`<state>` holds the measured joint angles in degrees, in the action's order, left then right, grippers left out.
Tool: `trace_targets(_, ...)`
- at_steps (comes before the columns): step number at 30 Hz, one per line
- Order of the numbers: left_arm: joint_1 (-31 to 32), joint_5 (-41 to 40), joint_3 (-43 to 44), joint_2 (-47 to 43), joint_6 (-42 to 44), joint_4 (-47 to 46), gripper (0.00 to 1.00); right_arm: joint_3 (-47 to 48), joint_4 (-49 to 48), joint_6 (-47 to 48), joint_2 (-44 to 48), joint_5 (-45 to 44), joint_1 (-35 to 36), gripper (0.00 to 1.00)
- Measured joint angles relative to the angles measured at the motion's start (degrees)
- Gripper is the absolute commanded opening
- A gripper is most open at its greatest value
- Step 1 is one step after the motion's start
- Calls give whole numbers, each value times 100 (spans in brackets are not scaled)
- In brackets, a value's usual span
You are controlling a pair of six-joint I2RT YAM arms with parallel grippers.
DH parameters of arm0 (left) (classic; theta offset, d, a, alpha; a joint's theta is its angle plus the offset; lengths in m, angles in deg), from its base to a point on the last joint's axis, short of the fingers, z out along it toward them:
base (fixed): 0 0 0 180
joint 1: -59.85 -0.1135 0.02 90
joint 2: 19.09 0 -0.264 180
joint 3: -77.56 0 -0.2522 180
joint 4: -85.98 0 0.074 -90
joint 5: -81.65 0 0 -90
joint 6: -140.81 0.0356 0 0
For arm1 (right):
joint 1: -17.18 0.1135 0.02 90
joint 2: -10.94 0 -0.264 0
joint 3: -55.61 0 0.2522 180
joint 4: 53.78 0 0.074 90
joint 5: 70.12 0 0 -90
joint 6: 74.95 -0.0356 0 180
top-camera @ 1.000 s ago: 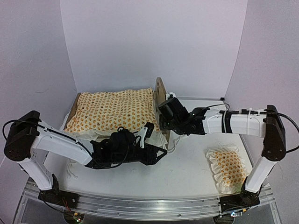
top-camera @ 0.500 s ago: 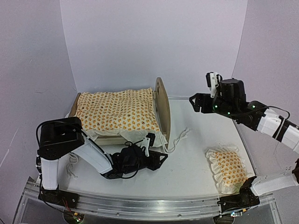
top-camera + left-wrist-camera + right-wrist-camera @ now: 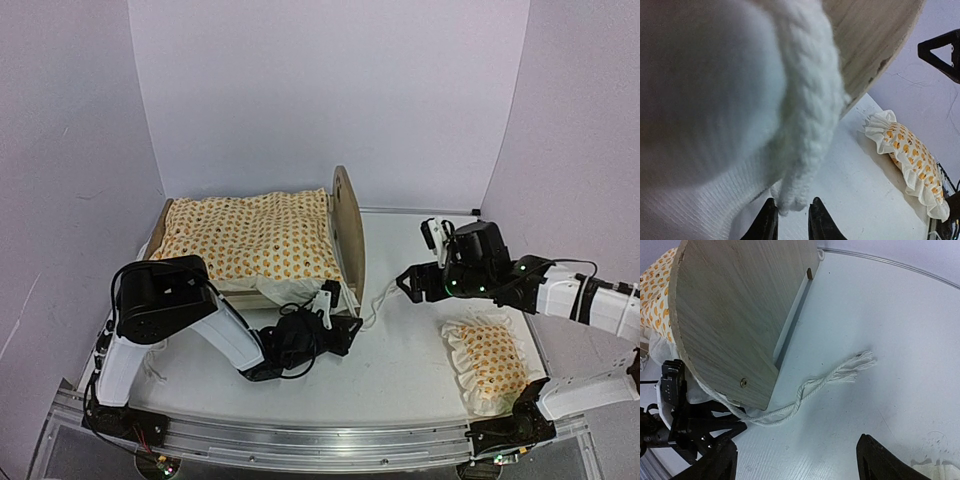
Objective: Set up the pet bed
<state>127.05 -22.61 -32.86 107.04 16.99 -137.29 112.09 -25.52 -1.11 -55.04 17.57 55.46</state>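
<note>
The pet bed [image 3: 345, 230] stands at the left with an orange-patterned quilt [image 3: 245, 240] spread over it. Its wooden end board [image 3: 735, 310] faces the right arm. A white twisted cord [image 3: 830, 382] runs from under the bed's near right corner out onto the table. My left gripper [image 3: 792, 222] is low at that corner. Its jaws stand narrowly apart with a bend of the cord between the tips, touching one finger. My right gripper [image 3: 797, 462] hovers wide open above the table to the right of the cord, holding nothing.
A small ruffled pillow [image 3: 490, 360] with the same orange pattern lies at the near right of the table, also in the left wrist view [image 3: 907, 150]. White walls close in the back and sides. The left arm [image 3: 215, 325] lies along the bed's near side.
My right gripper let go at the end board, opened, swung up and right, then came down near the cord. My left gripper came down at the bed's corner and its jaws narrowed.
</note>
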Motion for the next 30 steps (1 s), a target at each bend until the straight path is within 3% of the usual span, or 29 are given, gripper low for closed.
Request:
trace_targets(7, -13, -243, 22, 35, 192, -7, 0, -234, -341, -85, -48, 382, 0, 83)
trace_targets(11, -35, -289, -15, 2, 289, -2, 0, -409, -501, -103, -201, 739, 0, 79)
trace_targets(13, -42, -251, -195, -166, 341, 17, 0, -490, -662, -57, -291, 1062, -2, 70)
trace_targets(19, -68, -7, -1064, -1484, 393, 168, 0, -756, -1593, 101, -772, 2275, 70, 51)
trace_targets(24, -79, 389, -1147, -2435, 466, 629, 0, -791, -2284, 111, -1270, 2555, 387, 41)
trace_targets(30, -79, 647, -1335, -2911, 612, 1268, 0, -791, -2892, 168, -1438, 2367, 752, 37)
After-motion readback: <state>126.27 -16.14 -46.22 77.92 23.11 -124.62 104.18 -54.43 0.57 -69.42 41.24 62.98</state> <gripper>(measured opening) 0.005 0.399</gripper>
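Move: The cord sits just off the left fingertips, about 1 cm ahead and 1 cm to the right at the same height. From that hand, the end board's near foot is some 6 cm ahead, level sideways and 4 cm lower; the white cloth corner is 6 cm ahead, 5 cm left and 3 cm higher. From the right hand, this stretch of cord is roughly 10 cm left, 2 cm back and 10 cm below, while its tassel end lies 8 cm ahead, 1 cm left and 14 cm below. The left fingers edge forward about 1 cm and shut, pinching the cord, then carry it up some 11 cm while drawing left and slightly back. Meanwhile the right hand swings about 11 cm left, also back and down, towards the pinched cord, turning some 30 degrees, mostly counter-clockwise, its fingers closing from wide to about half open without a grip. ##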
